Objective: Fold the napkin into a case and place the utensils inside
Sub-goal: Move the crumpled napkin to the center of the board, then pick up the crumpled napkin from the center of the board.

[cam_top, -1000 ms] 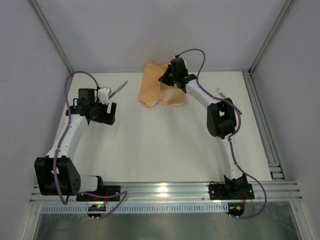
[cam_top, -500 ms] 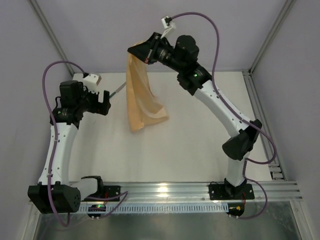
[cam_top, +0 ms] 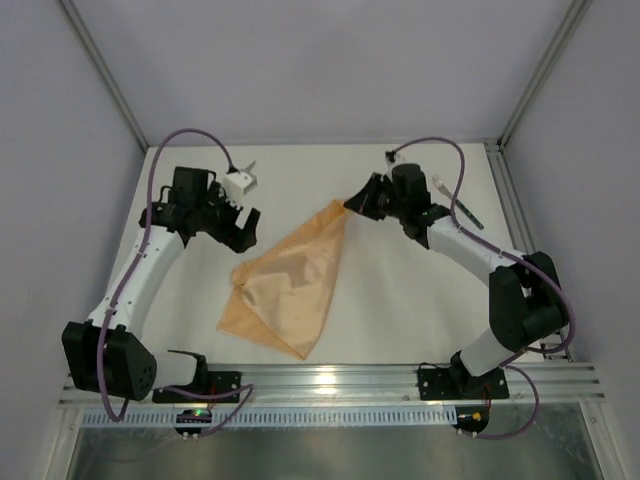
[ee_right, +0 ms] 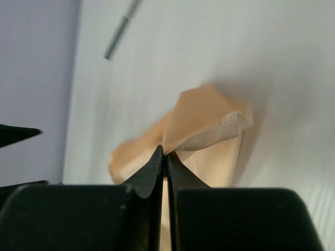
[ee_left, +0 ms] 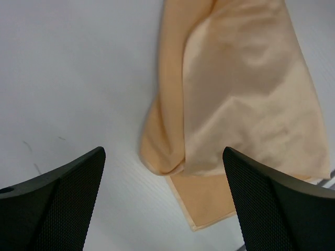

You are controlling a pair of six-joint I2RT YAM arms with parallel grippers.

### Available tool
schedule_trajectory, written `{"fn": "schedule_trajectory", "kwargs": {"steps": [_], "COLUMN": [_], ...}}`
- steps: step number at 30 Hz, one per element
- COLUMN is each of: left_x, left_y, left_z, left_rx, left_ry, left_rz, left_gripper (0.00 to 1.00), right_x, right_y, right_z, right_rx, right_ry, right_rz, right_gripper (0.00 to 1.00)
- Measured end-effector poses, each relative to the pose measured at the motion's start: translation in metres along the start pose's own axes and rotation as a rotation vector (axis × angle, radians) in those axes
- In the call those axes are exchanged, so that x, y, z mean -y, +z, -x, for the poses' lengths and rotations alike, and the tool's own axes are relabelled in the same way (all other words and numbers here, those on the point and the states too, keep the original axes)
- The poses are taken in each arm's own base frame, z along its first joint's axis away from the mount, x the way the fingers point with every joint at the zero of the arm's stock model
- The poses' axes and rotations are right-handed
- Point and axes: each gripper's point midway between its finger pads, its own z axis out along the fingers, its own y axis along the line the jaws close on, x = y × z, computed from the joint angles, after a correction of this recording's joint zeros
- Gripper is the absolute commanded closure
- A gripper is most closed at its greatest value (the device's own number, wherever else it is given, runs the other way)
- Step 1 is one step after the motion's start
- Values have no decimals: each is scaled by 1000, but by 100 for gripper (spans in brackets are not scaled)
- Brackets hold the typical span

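The peach-orange napkin (cam_top: 285, 290) lies loosely spread on the white table, stretched from its far right corner toward the front. My right gripper (cam_top: 352, 203) is shut on that far corner, which the right wrist view shows as a folded edge of the napkin (ee_right: 209, 117) pinched at the right gripper (ee_right: 166, 157). My left gripper (cam_top: 243, 230) hovers open over the bunched left edge of the napkin (ee_left: 235, 94), its fingers (ee_left: 57, 204) wide apart. The knife (ee_right: 121, 29) lies far left, mostly hidden in the top view. A green-handled utensil (cam_top: 462, 208) lies far right. No case is in view.
Grey walls and slanted frame posts close in the table at the back and sides. An aluminium rail (cam_top: 330, 380) with both arm bases runs along the near edge. A slotted rail (cam_top: 525, 250) lines the right side.
The right arm has swung the hanging napkin down and laid it out toward the front of the table. The left arm has moved right, toward the cloth's left edge.
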Motion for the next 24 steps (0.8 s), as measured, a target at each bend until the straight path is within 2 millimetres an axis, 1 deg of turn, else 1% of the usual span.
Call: {"fn": "schedule_trajectory", "kwargs": {"steps": [2, 3, 4, 5, 6, 7, 8, 9, 11, 12, 16, 17, 18, 24], "left_x": [24, 35, 45, 53, 61, 67, 72, 74, 69, 65, 31, 25, 24, 58], "left_y": [15, 22, 29, 35, 41, 47, 53, 57, 66, 70, 81, 81, 80, 60], "left_z": [-22, -36, -50, -63, -77, -91, -104, -113, -126, -128, -121, -120, -121, -131], "left_rx": [-76, -119, -168, -211, -259, -309, -356, -393, -452, -465, -466, -456, -447, -427], "left_ry": [67, 99, 138, 165, 202, 229, 250, 261, 235, 212, 48, 26, 8, 24], "left_rz": [-60, -86, -105, -120, -137, -148, -159, -167, -171, -170, -165, -169, -185, -327], "left_gripper": [7, 8, 9, 13, 16, 21, 33, 37, 41, 41, 39, 39, 38, 39], "right_x": [56, 75, 86, 91, 94, 93, 92, 90, 88, 88, 88, 88, 88, 89], "right_y": [-1, -6, -10, -13, -14, -13, -11, -10, -8, -8, -7, -7, -6, -5], "right_z": [-64, -85, -99, -106, -108, -106, -103, -100, -97, -96, -93, -93, -92, -92], "right_rx": [-134, -179, -209, -225, -232, -224, -213, -201, -188, -183, -172, -170, -169, -165], "right_ry": [54, 73, 83, 89, 88, 81, 71, 63, 53, 50, 38, 36, 33, 21], "right_rz": [-131, -178, -208, -224, -231, -228, -218, -209, -200, -198, -195, -194, -193, -196], "right_gripper": [96, 96, 96, 96, 96, 96, 96, 96, 96, 96, 96, 96, 96, 96]}}
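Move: The napkin's left fold lies about 6 cm back from the open left hand, roughly 1 cm to its left and 15 cm below; the knife is some 16 cm ahead and 3 cm left, at the same depth. The right hand holds the napkin's far corner, with its landing spot on the board about 4 cm back, 2 cm right and 17 cm below; the fork lies about 3 cm ahead and 26 cm right of that hand. The right hand, still pinching the napkin's far corner, lowers it quickly some 12 cm towards the board while drawing back about 4 cm, then holds it there just above the surface. The left hand sinks about 14 cm and draws back 8 cm onto the napkin's left fold, tipping its fingers about 25 degrees further down and closing them from nearly wide to a little over half, then shifts 4 cm forward and back again low over the cloth, ending with a fingertip against the fold. ##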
